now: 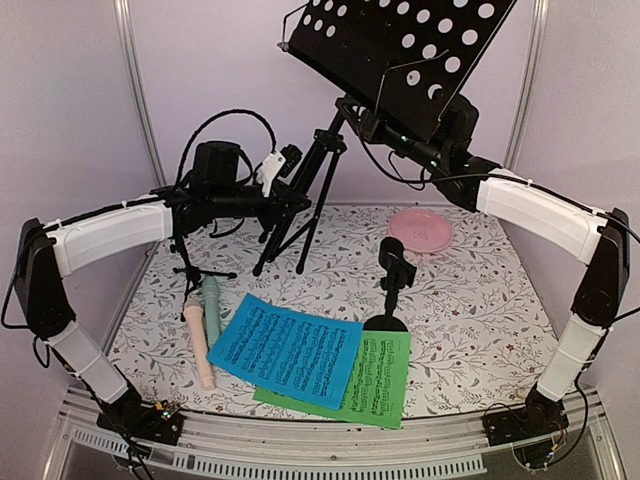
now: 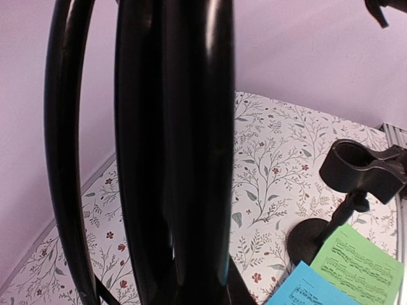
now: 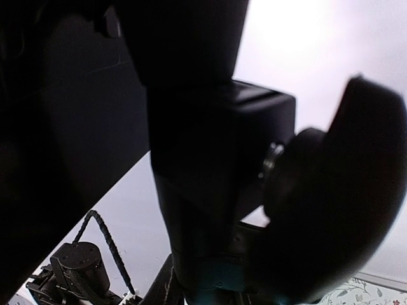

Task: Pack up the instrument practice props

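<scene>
The black perforated music rack hangs tilted at the top right, and its tripod legs hang down toward the table. My left gripper is shut on the legs, whose black tubes fill the left wrist view and hide the fingers. My right gripper is shut on the rack's post just under the desk, and the dark joint and knob fill the right wrist view. The blue sheet overlaps the green sheet. The mint microphone and pink microphone lie at the left. One mic support stands mid-table, another at the left.
A round pink plate lies at the back right on the floral tablecloth. Purple walls close the back and sides. A metal rail runs along the near edge. The round-based support and both sheets show at the right of the left wrist view.
</scene>
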You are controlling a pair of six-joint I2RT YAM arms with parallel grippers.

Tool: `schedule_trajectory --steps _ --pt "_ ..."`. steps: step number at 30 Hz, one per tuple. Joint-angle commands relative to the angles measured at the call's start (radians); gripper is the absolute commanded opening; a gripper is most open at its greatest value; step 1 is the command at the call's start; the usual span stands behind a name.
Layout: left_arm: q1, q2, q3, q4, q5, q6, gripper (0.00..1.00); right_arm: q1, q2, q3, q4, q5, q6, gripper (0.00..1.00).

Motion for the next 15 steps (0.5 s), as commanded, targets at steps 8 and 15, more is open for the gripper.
schedule_trajectory --steps 8,15 --pt "-0.001 -0.105 0.098 0.233 -0.074 0.035 0.36 0.019 -0.131 -0.118 -0.056 0.128 0.153 0.00" --pt "0.000 -0.197 0.028 0.189 -0.032 0.026 0.55 0.018 -0.116 -0.077 -0.061 0.150 0.057 0.00"
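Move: The left fingers hold the music stand's folded legs. From that hand, the blue sheet lies about 20 cm back, 2 cm left and 28 cm below; the teal microphone is about 12 cm back, 20 cm left, 27 cm below. From the right hand, gripping the stand's neck, the blue sheet is roughly 22 cm back, 14 cm left, 46 cm down; the clip stand is 16 cm back, 7 cm right, 38 cm down. The left fingers open off the music stand's legs and let go, then that hand rises quickly, about 15 cm, its fingertips tilting up some 20 degrees as it leaves the legs. The right hand keeps its grip on the neck under the panel and sinks about 10 cm, tipping forward and down some 20 degrees, bringing the feet down towards the blue sheet. ##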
